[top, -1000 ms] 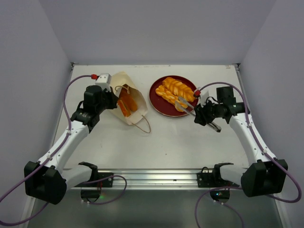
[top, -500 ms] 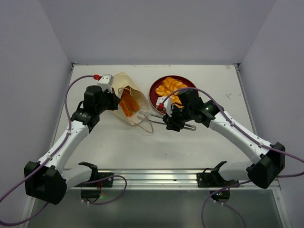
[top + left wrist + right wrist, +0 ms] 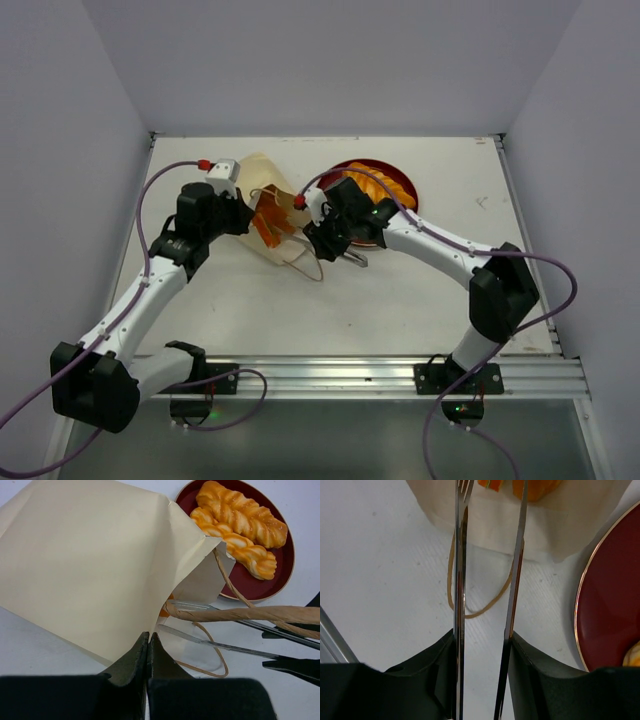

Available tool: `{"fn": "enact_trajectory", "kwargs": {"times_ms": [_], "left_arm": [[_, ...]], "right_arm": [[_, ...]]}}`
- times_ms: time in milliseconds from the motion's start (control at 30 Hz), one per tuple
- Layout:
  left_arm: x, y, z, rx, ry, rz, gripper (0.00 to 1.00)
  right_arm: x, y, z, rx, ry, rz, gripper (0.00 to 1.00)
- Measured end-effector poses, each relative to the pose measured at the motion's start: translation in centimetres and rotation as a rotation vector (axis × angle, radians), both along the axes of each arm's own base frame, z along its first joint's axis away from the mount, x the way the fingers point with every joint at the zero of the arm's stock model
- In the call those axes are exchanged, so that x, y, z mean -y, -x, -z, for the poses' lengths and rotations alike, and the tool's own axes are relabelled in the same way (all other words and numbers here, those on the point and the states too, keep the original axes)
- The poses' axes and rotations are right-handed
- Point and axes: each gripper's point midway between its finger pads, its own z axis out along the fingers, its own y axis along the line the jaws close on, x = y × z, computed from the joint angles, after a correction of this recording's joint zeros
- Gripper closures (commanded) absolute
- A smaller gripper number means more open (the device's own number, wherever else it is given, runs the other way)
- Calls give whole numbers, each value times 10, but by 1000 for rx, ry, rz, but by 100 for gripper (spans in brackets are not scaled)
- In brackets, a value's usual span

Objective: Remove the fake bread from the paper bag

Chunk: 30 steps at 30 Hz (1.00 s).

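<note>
The cream paper bag lies on its side, mouth toward the plate. My left gripper is shut on the bag's lower edge beside the mouth. Orange fake bread shows inside the opening. My right gripper holds metal tongs. Their two blades stand apart, with their tips at the bag's mouth next to the orange bread. In the left wrist view the tongs reach into the opening. Two long twisted rolls lie on the plate.
The red plate sits right behind my right arm. A brown cord handle stretches across the bag's mouth, and a second loop lies on the table under the tongs. Walls close in the table on three sides.
My right arm swung left from the plate to the bag's mouth, carrying the tongs. The left gripper kept its hold on the bag.
</note>
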Motion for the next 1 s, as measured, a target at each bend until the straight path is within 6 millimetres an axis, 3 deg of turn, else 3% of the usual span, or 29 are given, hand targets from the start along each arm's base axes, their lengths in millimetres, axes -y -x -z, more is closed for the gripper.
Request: {"fn": "enact_trajectory", "kwargs": {"times_ms": [267, 633, 767, 1000], "left_arm": [[1, 3, 2, -1, 4, 10, 100], [1, 5, -2, 9, 9, 13, 100], [1, 5, -2, 10, 9, 12, 100], [0, 6, -3, 13, 8, 11, 100]], "right_arm": [[-27, -22, -11, -5, -63, 41, 55], [-44, -21, 9, -90, -66, 42, 57], [-52, -24, 15, -121, -70, 38, 75], [-51, -17, 19, -157, -63, 34, 93]]}}
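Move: The tongs are in the right gripper; the bread still in the paper bag lies about 12 cm to its left, 8 cm ahead and some 8 cm lower. The bag's slack front handle loop is about 4 cm left and 4 cm back, on the table; the plate with the other loaves is some 10 cm right and 12 cm ahead. From the left gripper at the bag's rim, the same bread is about 4 cm right, level fore and aft, 12 cm below. Feed the tongs deeper into the bag's mouth towards the bread: take the right gripper about 5 cm left, at first with a little forward and up, then sink some 3 cm while tipping it down nearly 10 degrees. Late in the reach, squeeze the tongs to roughly half their opening. Keep the left gripper shut on the bag's rim, practically still. ##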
